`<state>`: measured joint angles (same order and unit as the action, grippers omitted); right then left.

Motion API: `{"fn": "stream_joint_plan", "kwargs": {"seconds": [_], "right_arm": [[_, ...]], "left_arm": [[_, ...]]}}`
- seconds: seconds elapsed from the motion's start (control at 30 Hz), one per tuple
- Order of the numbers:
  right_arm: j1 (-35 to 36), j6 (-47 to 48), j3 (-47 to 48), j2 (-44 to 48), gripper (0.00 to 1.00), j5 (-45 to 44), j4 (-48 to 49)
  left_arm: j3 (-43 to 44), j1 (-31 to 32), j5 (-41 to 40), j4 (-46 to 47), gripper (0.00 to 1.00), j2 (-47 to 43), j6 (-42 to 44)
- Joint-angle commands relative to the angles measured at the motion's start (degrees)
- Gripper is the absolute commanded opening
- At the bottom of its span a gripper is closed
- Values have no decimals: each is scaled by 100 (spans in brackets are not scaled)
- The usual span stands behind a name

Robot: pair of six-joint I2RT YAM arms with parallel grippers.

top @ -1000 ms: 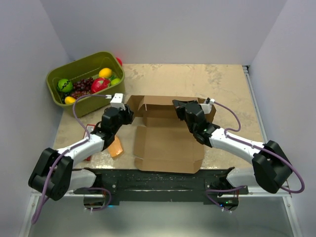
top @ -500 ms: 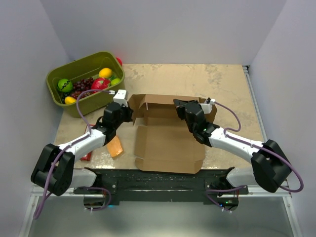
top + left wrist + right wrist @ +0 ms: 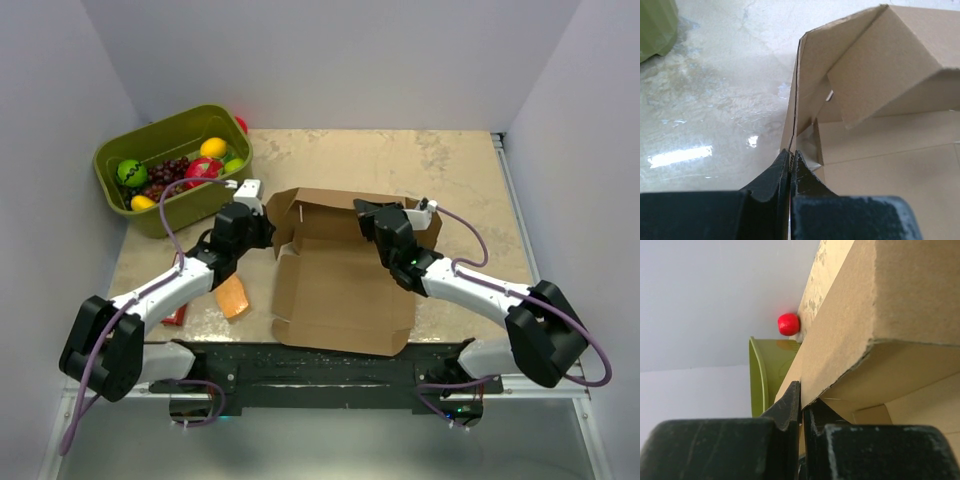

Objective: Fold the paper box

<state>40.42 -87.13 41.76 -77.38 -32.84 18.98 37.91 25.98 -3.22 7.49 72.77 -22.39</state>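
The paper box is brown cardboard lying open at the middle of the table, its back wall and left side flap raised. My left gripper is at the box's back left corner, shut on the thin edge of the upright left flap; the flap's corrugated edge shows between the tips of the left gripper. My right gripper is at the back wall, right of centre. In the right wrist view the right gripper is shut on the box's folded back wall.
An olive-green bin holding toy fruit stands at the back left, with a red ball behind it. An orange block and a small red item lie left of the box. Grey walls enclose the table.
My left gripper moved right to the box's left flap and shut on it; the flap now stands more upright. The right gripper has barely moved.
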Motion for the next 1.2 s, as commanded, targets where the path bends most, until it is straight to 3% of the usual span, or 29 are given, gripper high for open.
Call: {"fn": "stream_joint_plan", "kwargs": {"seconds": [0.0, 0.23, 0.3, 0.43, 0.47, 0.6, 0.8, 0.97, 1.17], "right_arm": [[45, 337, 25, -136, 0, -100, -334], [53, 530, -53, -102, 0, 14, -80], [44, 662, -115, -49, 4, 58, 35], [45, 970, -168, 135, 25, 102, 97], [53, 1014, -211, 179, 39, 128, 106], [53, 1399, -317, 373, 60, 400, 158], [202, 2041, -651, 733, 63, 832, 264], [484, 2753, -854, 1058, 61, 569, 343], [493, 3817, -634, 1621, 74, 191, -34]], "left_arm": [[445, 302, 270, 333, 0, -185, -380], [533, 452, -160, 104, 0, -114, 41], [463, 461, -432, 121, 0, -149, 295], [209, 461, -627, 332, 0, -272, 534], [182, 461, -636, 350, 0, -290, 543], [164, 461, -601, 403, 0, -316, 604], [199, 470, -837, 289, 0, -308, 605], [225, 461, -978, 183, 0, -255, 552], [208, 461, -1031, 139, 0, -202, 604]]}}
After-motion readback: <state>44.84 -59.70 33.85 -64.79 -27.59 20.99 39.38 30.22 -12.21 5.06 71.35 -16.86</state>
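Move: My right fingers are shut on the upper edge of the far wall, near its middle. From them the left corner flap is about 18 cm left and 3 back, the right corner flap some 15 cm right and 4 back, and the box base about 17 cm back, 3 left and 14 below. My left hand already holds the left corner flap, whose middle is about 4 cm ahead, 3 right and 3 up. With my right hand I open wide and let go of the far wall's edge, then draw back about 6 cm, rolling my hand's left side down some 20 degrees while swinging its tips left and slightly up. My left hand keeps its pinch on the left corner flap, shifting about 2 cm right and a little back, then returning left and ending about 1 cm higher. ##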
